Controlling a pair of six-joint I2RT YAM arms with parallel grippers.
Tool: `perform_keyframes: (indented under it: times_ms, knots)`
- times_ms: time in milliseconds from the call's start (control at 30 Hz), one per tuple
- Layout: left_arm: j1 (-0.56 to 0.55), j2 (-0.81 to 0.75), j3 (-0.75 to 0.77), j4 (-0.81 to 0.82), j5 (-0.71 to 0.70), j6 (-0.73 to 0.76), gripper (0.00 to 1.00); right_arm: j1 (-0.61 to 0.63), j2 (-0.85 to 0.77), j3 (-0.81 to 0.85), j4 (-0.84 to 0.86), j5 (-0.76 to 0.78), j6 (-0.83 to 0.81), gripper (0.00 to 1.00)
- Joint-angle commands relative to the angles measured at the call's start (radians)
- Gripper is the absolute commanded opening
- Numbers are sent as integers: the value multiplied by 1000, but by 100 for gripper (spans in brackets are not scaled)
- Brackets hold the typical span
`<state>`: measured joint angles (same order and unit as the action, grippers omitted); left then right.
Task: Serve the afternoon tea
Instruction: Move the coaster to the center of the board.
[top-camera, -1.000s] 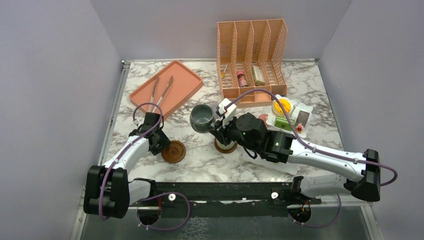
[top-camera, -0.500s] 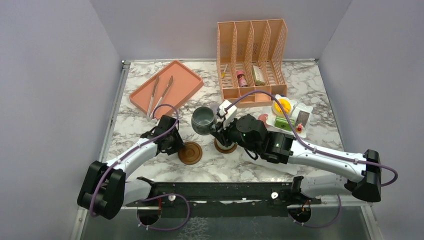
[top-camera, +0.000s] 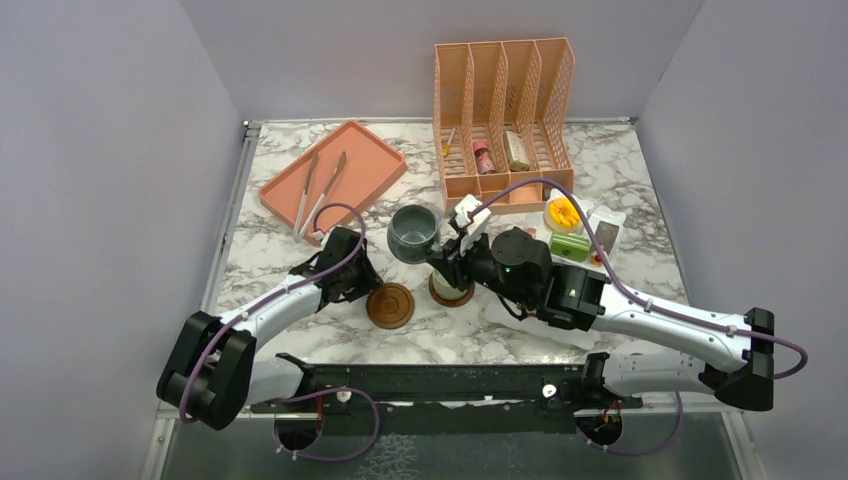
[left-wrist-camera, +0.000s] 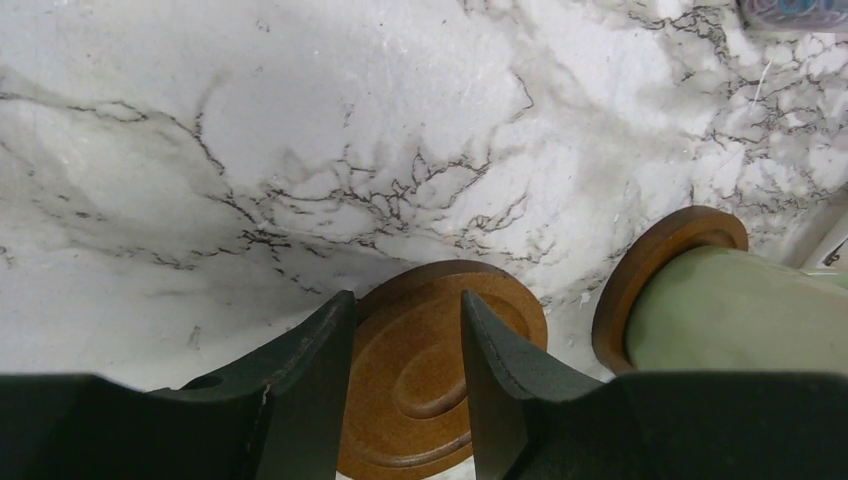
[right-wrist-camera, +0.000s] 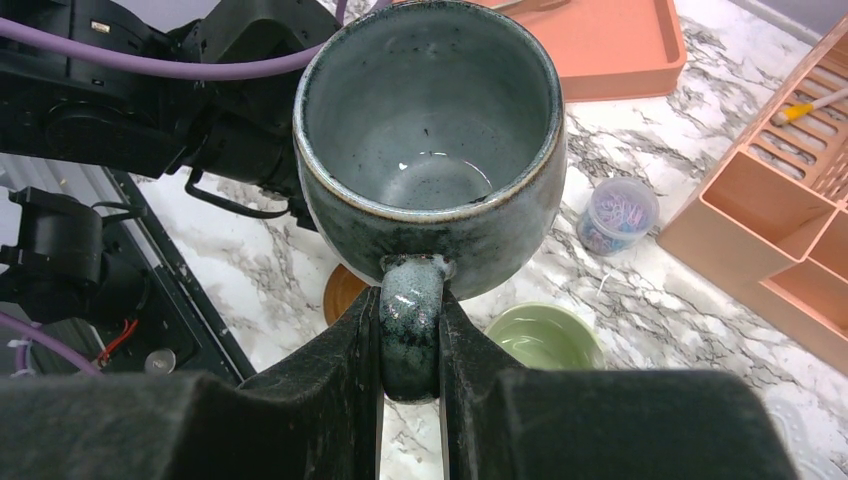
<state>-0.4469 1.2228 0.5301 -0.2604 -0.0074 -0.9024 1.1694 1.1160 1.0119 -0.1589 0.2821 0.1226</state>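
Note:
A grey-blue mug (top-camera: 413, 232) hangs upright and empty over the table, my right gripper (right-wrist-camera: 410, 340) shut on its handle (right-wrist-camera: 411, 318). Below and to its right, a pale green mug (right-wrist-camera: 545, 338) stands on a brown coaster (left-wrist-camera: 655, 255). The second brown coaster (top-camera: 390, 305) lies flat just left of that one. My left gripper (left-wrist-camera: 408, 300) is over its left part, fingers apart, with the coaster's top face showing between them and past the right finger. Toy cakes (top-camera: 565, 215) sit at the right behind my right arm.
An orange tray (top-camera: 370, 160) with one pair of tongs (top-camera: 320, 185) lies at the back left. An orange file rack (top-camera: 505, 120) at the back holds a small pink bottle (top-camera: 483, 157). A tiny lilac cup (right-wrist-camera: 620, 213) stands near the rack.
My left gripper has travelled right and the bare coaster has slid with it, ending close beside the green mug's coaster. The right gripper has carried the grey-blue mug slightly back and right.

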Motion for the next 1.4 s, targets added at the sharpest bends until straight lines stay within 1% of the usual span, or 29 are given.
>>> perform_keyframes:
  times_ms: [0, 67, 167, 400, 467, 533, 700, 833, 933, 1033, 1067, 1200, 1367]
  knots:
    - [-9, 53, 24, 66, 38, 0, 44, 1, -48, 1, 117, 46, 9, 1]
    - [-26, 80, 25, 87, 75, -15, 44, 1, -51, -1, 116, 51, 7, 1]
    - [-69, 88, 25, 114, 92, -44, 44, 1, -54, -3, 122, 52, 4, 1]
    - [-133, 59, 26, 144, 119, -96, 43, 1, -65, -10, 130, 63, -3, 1]
    - [-138, 42, 30, 138, 139, -79, 43, 1, -70, -12, 131, 64, -3, 1]
    - [-139, 19, 46, 78, 133, -43, 44, 1, -77, -15, 134, 65, -3, 1]
    - [-141, -5, 90, -155, 67, 52, 46, 1, -97, -16, 130, 67, -6, 1]
    - [-182, -36, 94, -256, 33, 47, 46, 1, -110, -23, 130, 74, -6, 1]
    - [-217, -65, 82, -289, 15, 9, 45, 1, -119, -28, 130, 76, -6, 1]
    - [-228, -83, 52, -291, 15, -6, 46, 1, -126, -32, 134, 78, -6, 1]
    - [-228, -82, 44, -291, -7, -9, 47, 1, -126, -33, 134, 78, -7, 1]
    - [-232, -58, 38, -284, -3, -10, 46, 0, -136, -34, 123, 80, -8, 1]
    - [-246, -21, 31, -224, 43, -41, 43, 1, -152, -29, 125, 91, -17, 1]
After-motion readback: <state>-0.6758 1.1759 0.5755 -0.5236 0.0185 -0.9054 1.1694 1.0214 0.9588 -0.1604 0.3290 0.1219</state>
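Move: The brown coaster is centred just back and right of the left fingertips, roughly 4 cm nearer the base, 3 cm to the right and 1 cm lower, with the fingers at its far-left rim. The green cup stands about 17 cm to the right of the left hand and 1 cm back, its middle some 3 cm higher, on a second coaster. From the right hand, which holds the dark mug, the free coaster lies about 11 cm left, 1 cm ahead and 26 cm below. From the free coaster's far-left rim, the left hand sweeps right about 6 cm close to the table, then rises a little, eases some 3 cm back leftwards and draws about 6 cm towards the base, sinking again to end beside the coaster's left rim with its fingers still part open and the wrist turned some 15 degrees clockwise. The right hand keeps its grip on the dark mug's handle well above the table and drifts slightly to the right. ##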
